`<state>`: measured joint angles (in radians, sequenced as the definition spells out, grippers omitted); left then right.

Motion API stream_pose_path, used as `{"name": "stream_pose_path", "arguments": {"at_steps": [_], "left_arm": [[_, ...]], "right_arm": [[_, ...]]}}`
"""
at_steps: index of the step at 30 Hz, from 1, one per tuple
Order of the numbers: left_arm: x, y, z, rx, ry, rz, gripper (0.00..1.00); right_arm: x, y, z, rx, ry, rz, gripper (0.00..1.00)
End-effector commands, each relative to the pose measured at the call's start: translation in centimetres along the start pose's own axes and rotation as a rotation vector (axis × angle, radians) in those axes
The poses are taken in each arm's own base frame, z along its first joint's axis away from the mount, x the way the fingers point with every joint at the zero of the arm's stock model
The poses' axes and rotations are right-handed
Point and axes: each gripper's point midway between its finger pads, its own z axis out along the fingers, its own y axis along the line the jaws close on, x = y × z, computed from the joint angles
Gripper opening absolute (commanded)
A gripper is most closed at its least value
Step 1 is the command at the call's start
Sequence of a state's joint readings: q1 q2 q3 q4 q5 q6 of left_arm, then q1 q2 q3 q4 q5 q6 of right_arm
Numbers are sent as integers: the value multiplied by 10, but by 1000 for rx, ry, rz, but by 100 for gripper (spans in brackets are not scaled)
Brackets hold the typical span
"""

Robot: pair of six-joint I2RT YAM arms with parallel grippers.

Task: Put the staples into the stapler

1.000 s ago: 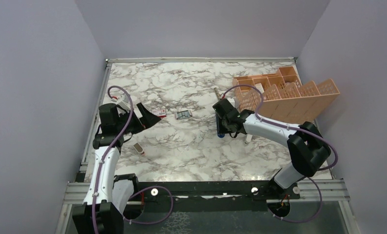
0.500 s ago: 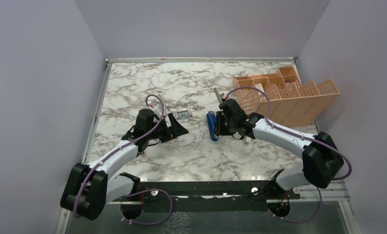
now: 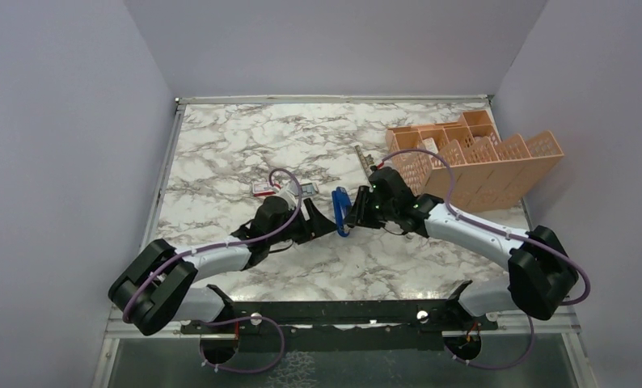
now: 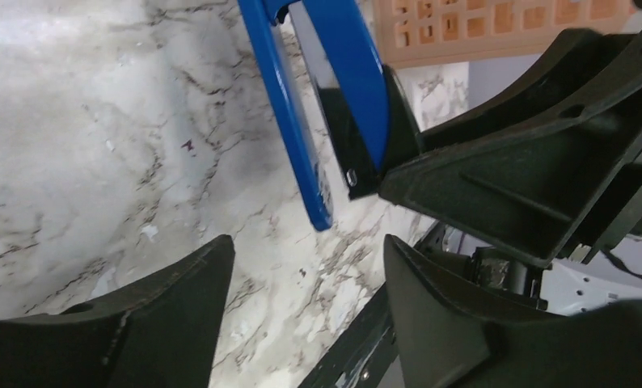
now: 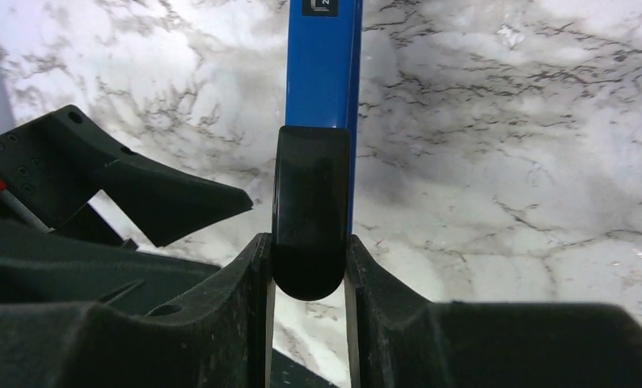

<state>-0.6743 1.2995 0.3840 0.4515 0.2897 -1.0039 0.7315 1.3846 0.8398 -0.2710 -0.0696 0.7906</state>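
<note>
My right gripper (image 3: pixel 356 212) is shut on the black front end of the blue stapler (image 3: pixel 340 210), held above the marble at mid-table. In the right wrist view the stapler (image 5: pixel 322 73) runs straight away from that gripper (image 5: pixel 308 242). In the left wrist view the stapler (image 4: pixel 301 121) hangs splayed, a thin blue arm apart from the blue-and-black body. My left gripper (image 4: pixel 308 242) is open just short of its tip, with nothing between the fingers; from above this gripper (image 3: pixel 322 222) sits just left of the stapler. The staples (image 3: pixel 305 190) lie in a small dark tray behind the left wrist.
A flat red-and-white box (image 3: pixel 263 189) lies left of the tray. An orange lattice organiser (image 3: pixel 471 162) fills the back right, with a thin metal strip (image 3: pixel 365 155) by its left end. Walls close in the left, back and right of the table.
My left arm swung from the table's left side to the centre, its jaws narrowing a little. The right gripper carried the stapler leftward and raised its tip towards the left gripper.
</note>
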Motion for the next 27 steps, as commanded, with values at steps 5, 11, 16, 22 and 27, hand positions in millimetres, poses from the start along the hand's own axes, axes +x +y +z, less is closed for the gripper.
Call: {"name": "stream_pose_path", "arguments": {"at_steps": [5, 11, 16, 22, 27], "left_arm": [[-14, -23, 9, 67, -63, 6, 49], [-11, -27, 13, 78, -45, 28, 39], [-7, -24, 16, 69, -30, 39, 30], [-5, -14, 17, 45, -33, 111, 0], [1, -1, 13, 24, -21, 196, 0]], "right_arm": [[-21, 58, -22, -254, -61, 62, 10], [-22, 65, -22, -277, -52, 67, 10], [-21, 68, -21, -286, -42, 60, 10], [-23, 69, -27, -292, -44, 35, 9], [-39, 62, -46, -231, -99, -33, 8]]}}
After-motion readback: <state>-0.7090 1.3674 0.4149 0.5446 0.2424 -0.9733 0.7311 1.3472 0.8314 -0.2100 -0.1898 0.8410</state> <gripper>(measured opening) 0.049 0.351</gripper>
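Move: The free end of the open stapler's blue base strip lies about 3 cm to the right of the left hand, 1 cm ahead and 1 cm lower, between its open fingers' reach. The black cap, still held by the right hand, is some 6 cm to the left hand's right and 2 cm ahead. The staple tray lies 11 cm ahead, 7 cm left and 7 cm below, with the red box 12 cm farther left. From the right hand, the strip end is about 3 cm left and 2 cm back. The stapler's base strip is brought in between the left fingers: the right hand, keeping its pinch on the black cap, lifts it about 2.5 cm and carries it 2 cm left, rolling so its left side rises some 10 degrees. The left hand edges right and forward, under 2 cm, closing from wide open until it pinches the strip's free end. ##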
